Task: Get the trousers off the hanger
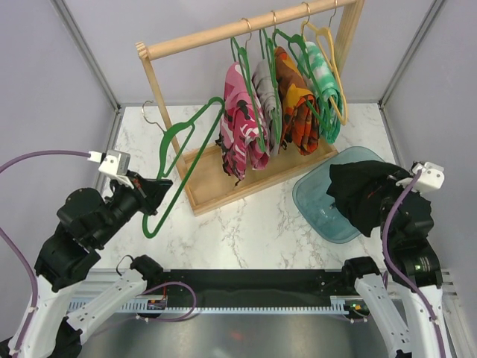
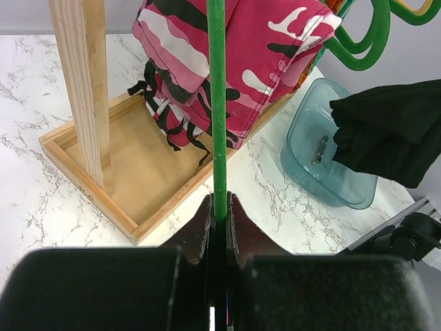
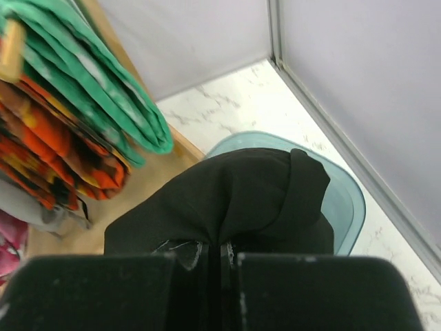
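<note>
My left gripper (image 1: 158, 186) (image 2: 220, 204) is shut on the shoulder arm of an empty green hanger (image 1: 181, 160) (image 2: 218, 103), held off the rack at the left. My right gripper (image 3: 219, 247) is shut on the black trousers (image 1: 364, 192) (image 3: 234, 196) (image 2: 393, 134), which hang bunched over the teal bin (image 1: 328, 212) (image 3: 348, 200). On the wooden rack (image 1: 223, 33) still hang the pink camouflage trousers (image 1: 240, 123) (image 2: 241, 55), grey trousers (image 1: 266, 97), orange-patterned trousers (image 1: 297, 104) (image 3: 62, 145) and green-white trousers (image 1: 325, 86) (image 3: 89, 83), each on its own hanger.
The rack's wooden base tray (image 1: 223, 183) (image 2: 103, 172) and upright post (image 2: 83, 83) stand mid-table. A yellow hanger (image 1: 332, 60) hangs at the rail's right end. Enclosure walls close in behind and on both sides.
</note>
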{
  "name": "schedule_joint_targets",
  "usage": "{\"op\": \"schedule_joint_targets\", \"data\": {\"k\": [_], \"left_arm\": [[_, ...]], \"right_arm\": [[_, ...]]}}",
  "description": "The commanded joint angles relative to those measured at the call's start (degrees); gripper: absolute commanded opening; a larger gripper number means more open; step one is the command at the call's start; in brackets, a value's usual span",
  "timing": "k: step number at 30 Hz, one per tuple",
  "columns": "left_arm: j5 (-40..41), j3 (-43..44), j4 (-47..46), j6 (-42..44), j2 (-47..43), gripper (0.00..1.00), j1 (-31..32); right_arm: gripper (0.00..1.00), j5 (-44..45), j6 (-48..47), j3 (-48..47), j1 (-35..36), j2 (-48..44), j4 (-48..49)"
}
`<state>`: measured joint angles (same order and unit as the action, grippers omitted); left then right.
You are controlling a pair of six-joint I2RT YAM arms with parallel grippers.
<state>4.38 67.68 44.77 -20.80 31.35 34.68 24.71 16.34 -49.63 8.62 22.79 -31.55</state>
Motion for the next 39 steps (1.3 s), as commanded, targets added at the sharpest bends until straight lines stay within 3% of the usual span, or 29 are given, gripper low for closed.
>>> {"op": "schedule_joint_targets", "data": {"k": [1,8,10,11,12,14,15,18,25,39], "left_arm": [[-0.69,2.37,-4.61,2.34,1.08,0.02,-0.05],[-0.96,2.98,-5.49,2.78,1.6,0.02,-0.05],[-0.95,3.25,-5.66,2.95,2.04,0.02,-0.05],[-1.13,3.68,-5.75,3.04,2.22,0.02,-0.05],[-1.3,3.86,-5.92,3.22,2.48,0.02,-0.05],[-1.48,4.21,-6.1,3.31,3.36,0.02,-0.05],[-1.48,4.39,-6.28,3.48,3.62,0.02,-0.05],[-1.31,5.7,-6.54,3.83,5.47,0.02,-0.05],[0.1,10.45,-8.82,4.8,10.48,0.02,-0.05],[6.69,20.03,-11.81,6.12,22.52,0.02,-0.05]], "right_arm": [[0.0,3.06,2.12,1.37,-0.01,2.34,3.69],[0.0,2.45,3.17,5.93,-0.01,8.06,5.36],[0.06,2.36,3.61,7.43,-0.01,9.29,5.45],[0.12,2.45,3.7,7.87,-0.1,9.56,5.45],[0.34,2.1,3.53,8.31,-0.1,10.17,5.45],[0.56,0.17,2.56,9.11,-0.1,10.7,5.53],[0.75,-1.05,2.12,9.2,-0.18,10.96,5.53],[0.98,-4.93,-0.6,8.85,-0.19,11.23,5.62],[0.98,-8.09,-5.52,6.04,-0.19,10.7,5.8],[0.98,-14.6,-5.53,6.56,-0.89,7.54,5.89]]}}
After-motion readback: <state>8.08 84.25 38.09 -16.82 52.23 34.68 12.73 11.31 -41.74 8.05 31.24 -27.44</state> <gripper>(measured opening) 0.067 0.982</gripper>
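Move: The right hand still holds the bunched black trousers above the blue basket, whose middle lies about 10 cm ahead, level sideways and some 25 cm below; the green-white trousers hang roughly 25 cm ahead and 8 cm left, the orange ones about 20 ahead and 16 left, both slightly lower. From the left hand, gripping the emptied green hanger, the rail's free left stretch is some 20 cm ahead, 3 right and 15 up; the pink trousers hang around 24 ahead, 16 right. The right hand sinks about 10 cm and eases 4 cm forward over the basket, its fingers tipping down nearly 20 degrees, then opens wide to let go of the black trousers and backs up 2 to 3 cm, drifting left. The left hand keeps its grip on the green hanger, creeps at first, then speeds up to carry it forward and up (about 7 cm each) and somewhat right, bringing the hook towards the rail's free left end. ##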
